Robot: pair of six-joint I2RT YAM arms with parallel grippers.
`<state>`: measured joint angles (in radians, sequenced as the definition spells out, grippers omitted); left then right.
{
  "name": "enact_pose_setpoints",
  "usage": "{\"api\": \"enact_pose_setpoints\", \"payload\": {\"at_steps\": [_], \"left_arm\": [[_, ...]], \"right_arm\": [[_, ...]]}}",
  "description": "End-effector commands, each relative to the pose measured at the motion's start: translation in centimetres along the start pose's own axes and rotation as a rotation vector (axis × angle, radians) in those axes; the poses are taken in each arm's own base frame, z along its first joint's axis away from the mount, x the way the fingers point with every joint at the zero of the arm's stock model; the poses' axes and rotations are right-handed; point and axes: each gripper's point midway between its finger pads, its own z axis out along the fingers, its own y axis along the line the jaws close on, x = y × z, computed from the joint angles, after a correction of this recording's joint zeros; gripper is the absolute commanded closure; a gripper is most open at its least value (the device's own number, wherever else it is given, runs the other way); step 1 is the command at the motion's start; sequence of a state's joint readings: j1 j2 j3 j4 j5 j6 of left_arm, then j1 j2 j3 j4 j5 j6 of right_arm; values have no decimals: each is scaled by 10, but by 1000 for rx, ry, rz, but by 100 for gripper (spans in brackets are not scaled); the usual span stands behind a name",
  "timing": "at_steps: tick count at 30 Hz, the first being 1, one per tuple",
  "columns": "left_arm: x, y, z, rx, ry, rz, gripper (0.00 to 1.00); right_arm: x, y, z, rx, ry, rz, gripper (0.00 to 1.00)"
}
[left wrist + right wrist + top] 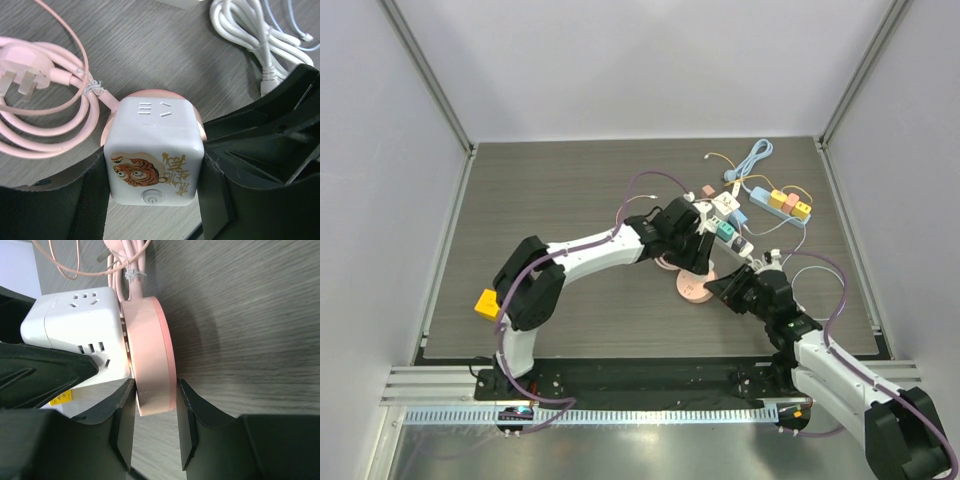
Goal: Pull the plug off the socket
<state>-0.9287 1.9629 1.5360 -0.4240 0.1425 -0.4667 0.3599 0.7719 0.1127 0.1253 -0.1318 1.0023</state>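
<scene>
My left gripper (155, 192) is shut on a white cube socket (155, 145) with a tiger picture and a power button, one finger on each side. A pink round socket (150, 360) sits flat against one face of the cube, with a narrow gap where metal prongs show. The rim of that pink socket is held by my right gripper (155, 412), which is shut on it. In the top view both grippers meet at mid-table around the pink socket (695, 290), the left gripper (705, 252) above it and the right gripper (722, 288) beside it.
A pink cord (45, 125) coils from the pink socket to a three-pin plug (20, 72). White cables (250, 40) lie close by. A blue power strip (783, 203) with coloured plugs and a coiled cable (755, 155) lie at the back right. A yellow block (486, 303) sits left.
</scene>
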Motion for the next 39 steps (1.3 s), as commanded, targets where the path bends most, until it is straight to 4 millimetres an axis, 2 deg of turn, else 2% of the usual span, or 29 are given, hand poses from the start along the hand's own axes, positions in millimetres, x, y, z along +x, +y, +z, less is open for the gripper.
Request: {"api": "enact_pose_setpoints", "payload": {"at_steps": [1, 2, 4, 5, 6, 7, 8, 10, 11, 15, 17, 19, 20, 21, 22, 23, 25, 26, 27, 29, 30, 31, 33, 34, 36, 38, 39], "left_arm": [[-23, -33, -49, 182, -119, 50, 100], [-35, -44, -61, 242, -190, 77, 100], [-35, -47, -67, 293, -201, 61, 100], [-36, -42, -68, 282, -193, -10, 100], [-43, -21, -65, 220, -188, -94, 100], [-29, 4, -62, 106, -102, -203, 100], [-45, 6, -72, 73, -111, -242, 100], [-45, 4, -74, 29, -98, -216, 100], [-56, -2, -80, 24, -128, -200, 100], [-49, -21, -75, 68, -95, -124, 100], [-40, -23, -74, 55, -78, -35, 100], [-29, -16, -75, -7, -76, 30, 100], [-32, -17, -88, 0, -109, 33, 100], [-29, -12, -91, -3, -118, 23, 100], [-18, -11, -90, 37, -102, 14, 100], [-15, -10, -96, 64, -105, -7, 100], [-20, -8, -121, 128, -141, -38, 100], [-8, 1, -123, 130, -120, -62, 100], [-16, 11, -145, 139, -169, -97, 100], [-3, 29, -157, 144, -158, -158, 100], [-12, 48, -179, 117, -222, -203, 100], [-3, 62, -185, 75, -206, -243, 100], [2, 114, -204, -112, -242, -327, 100], [17, 133, -216, -200, -210, -374, 100], [32, 181, -234, -346, -214, -483, 100], [42, 206, -253, -294, -251, -632, 100], [59, 214, -249, -256, -245, -708, 100]], "right_arm": [[7, -55, -4, 215, -17, 31, 99], [8, -53, -4, 205, -12, 30, 99], [8, -49, -4, 184, -4, 20, 99], [8, -48, -5, 181, -7, 14, 99], [7, -48, -5, 174, -11, 8, 99], [7, -47, -5, 161, -16, -7, 99], [6, -47, -5, 158, -24, -8, 99], [1, -41, -4, 132, -47, -17, 99], [1, -40, -4, 129, -45, -23, 99], [4, -44, -4, 145, -27, -31, 99], [3, -44, -5, 148, -31, -30, 99], [2, -44, -6, 160, -28, -29, 99], [2, -44, -7, 160, -30, -29, 99], [1, -42, -7, 152, -34, -32, 99], [0, -41, -8, 149, -38, -31, 99], [0, -41, -8, 148, -40, -31, 99], [-2, -40, -8, 146, -48, -34, 99], [-1, -41, -8, 147, -47, -36, 99], [-2, -41, -8, 150, -47, -37, 99], [-1, -41, -8, 150, -39, -41, 99], [0, -41, -8, 151, -37, -44, 99], [0, -42, -8, 149, -38, -43, 99], [0, -42, -8, 144, -41, -43, 99], [1, -43, -8, 146, -40, -45, 99], [0, -42, -8, 140, -46, -45, 99], [-1, -41, -8, 139, -46, -52, 99], [-1, -40, -8, 138, -45, -55, 99]]}}
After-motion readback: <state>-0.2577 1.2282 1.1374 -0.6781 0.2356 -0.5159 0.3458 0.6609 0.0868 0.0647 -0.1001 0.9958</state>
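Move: The left gripper still grips the white cube plug at its hand point. The pink round socket is under it, centred about 4 cm lower, 2 cm back and 1 cm left. The pink cable coil lies about 4 cm ahead and 6 cm left. The white strip is some 9 cm ahead and 6 cm right, and the yellow cube some 45 cm left and 6 cm back. From the right hand, pinching the socket's rim, the plug is about 3 cm left, 2 cm ahead and 4 cm up. Keep the right gripper pinched on the pink socket's rim, letting it ride up about 2 cm before it drops back. With the plug held, ease the left gripper slightly left, then pull up about 7 cm off the socket. After a small dip, swing fast to the left, away from the socket over open table, rising again and turning some 35 degrees counter-clockwise. ##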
